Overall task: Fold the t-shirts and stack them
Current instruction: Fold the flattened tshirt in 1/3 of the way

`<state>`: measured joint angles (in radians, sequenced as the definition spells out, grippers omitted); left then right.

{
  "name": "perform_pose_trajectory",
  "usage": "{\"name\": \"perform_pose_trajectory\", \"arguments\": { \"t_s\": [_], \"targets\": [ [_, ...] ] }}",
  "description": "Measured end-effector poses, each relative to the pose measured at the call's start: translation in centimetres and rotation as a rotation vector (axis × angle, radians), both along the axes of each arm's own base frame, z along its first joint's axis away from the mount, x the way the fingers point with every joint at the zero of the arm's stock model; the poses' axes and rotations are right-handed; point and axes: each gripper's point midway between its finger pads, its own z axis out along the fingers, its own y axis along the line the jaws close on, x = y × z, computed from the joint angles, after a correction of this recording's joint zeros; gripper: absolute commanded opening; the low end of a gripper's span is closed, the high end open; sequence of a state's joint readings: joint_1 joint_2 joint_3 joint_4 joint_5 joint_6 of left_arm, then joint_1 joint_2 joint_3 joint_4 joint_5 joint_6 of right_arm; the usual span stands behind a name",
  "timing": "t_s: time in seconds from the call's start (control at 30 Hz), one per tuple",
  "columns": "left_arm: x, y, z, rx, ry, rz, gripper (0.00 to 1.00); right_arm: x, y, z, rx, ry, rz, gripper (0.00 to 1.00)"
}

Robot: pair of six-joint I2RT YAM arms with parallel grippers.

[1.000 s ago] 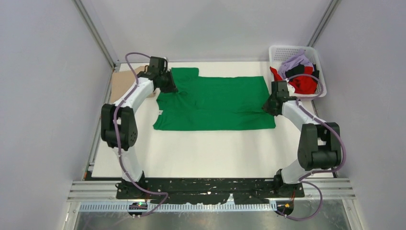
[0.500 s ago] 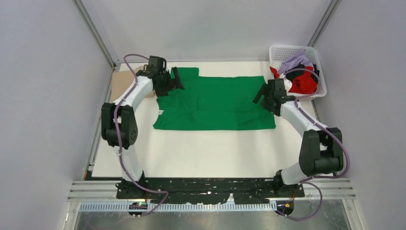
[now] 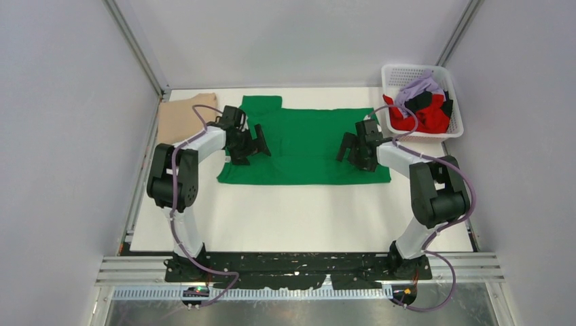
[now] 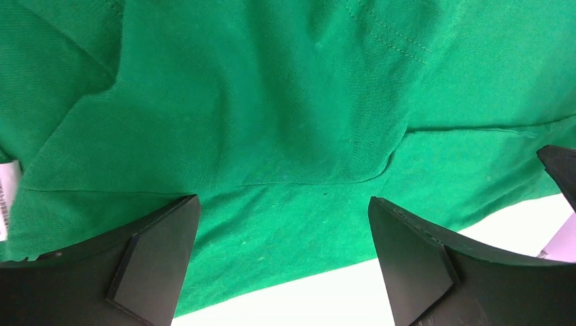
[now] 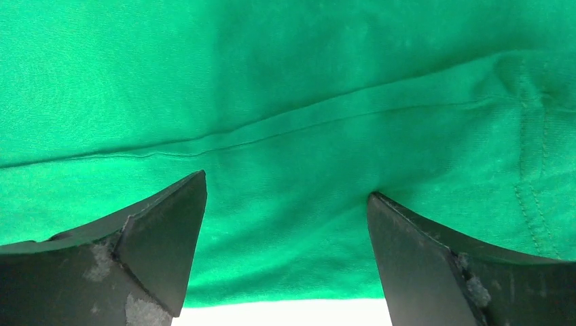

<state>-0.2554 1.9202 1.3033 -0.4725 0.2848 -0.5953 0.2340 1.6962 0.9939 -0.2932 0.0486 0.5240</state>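
A bright green t-shirt [image 3: 306, 146] lies spread flat across the back middle of the white table, one sleeve at its far left corner. My left gripper [image 3: 255, 144] hovers open over its left part, nothing between the fingers; the left wrist view shows green cloth [image 4: 272, 102] under the open left gripper [image 4: 282, 204] and a white label [image 4: 5, 197] at the edge. Over the shirt's right part my right gripper [image 3: 350, 151] is open; the right wrist view shows the right gripper [image 5: 285, 187] above a seam of the green cloth [image 5: 272, 81].
A folded tan t-shirt [image 3: 183, 115] lies at the back left of the table. The white lattice basket [image 3: 407, 68] at the back right holds a lilac shirt [image 3: 418, 88], a black one [image 3: 424, 100] and a red one [image 3: 424, 121]. Bare table [image 3: 299, 217] stretches in front.
Both grippers opened and moved inward and nearer over the green shirt. The tan shirt is now uncovered by the left arm.
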Motion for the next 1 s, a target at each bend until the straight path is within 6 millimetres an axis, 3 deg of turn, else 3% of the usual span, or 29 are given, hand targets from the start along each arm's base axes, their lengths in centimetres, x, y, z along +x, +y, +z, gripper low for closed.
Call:
{"name": "perform_pose_trajectory", "arguments": {
  "t_s": [0.2, 0.3, 0.5, 0.63, 0.83, 1.0],
  "targets": [
    [-1.0, 0.0, -0.1, -0.025, -0.034, -0.003, 0.99, -1.5, 0.1, -0.4, 0.002, 0.011, 0.023, 0.96],
    [-3.9, 0.5, -0.1, -0.045, -0.047, -0.002, 1.0, -4.1, -0.2, -0.5, -0.004, 0.041, 0.036, 0.95],
    [-11.6, 1.3, -0.3, -0.069, -0.045, -0.001, 1.0, -11.6, -0.4, -1.1, -0.058, 0.153, 0.099, 0.95],
    [-15.6, 1.4, -0.4, -0.083, -0.067, -0.008, 1.0, -15.8, -0.4, -1.4, -0.076, 0.213, 0.13, 0.96],
    [-18.8, 1.0, -0.3, -0.103, -0.099, -0.02, 1.0, -20.0, -0.4, -1.5, -0.072, 0.258, 0.138, 0.95],
    [-20.4, 1.0, -0.2, -0.101, -0.104, 0.002, 1.0, -22.1, -0.4, -1.5, -0.071, 0.293, 0.148, 0.95]
  ]
}}
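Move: Both open hands are down on the green t-shirt. Its middle lies about 19 cm right and 5 cm ahead of the left hand. From the right hand, it is roughly 17 cm left and 7 cm ahead. The near table edge runs straight behind, some 33 cm from the left hand and 30 cm from the right. The folded tan shirt sits 24 cm left and 15 cm ahead of the left hand; the basket stands 27 cm right and 22 cm ahead of the right hand. Straight back towards the bases, both hands travel together by a little over 20 cm, fingertips staying on the green cloth and dragging the t-shirt towards the near table edge. The fingers stay wide open; the right hand sinks about 1.5 cm as its wrist tips some 15 degrees to point more steeply down. ##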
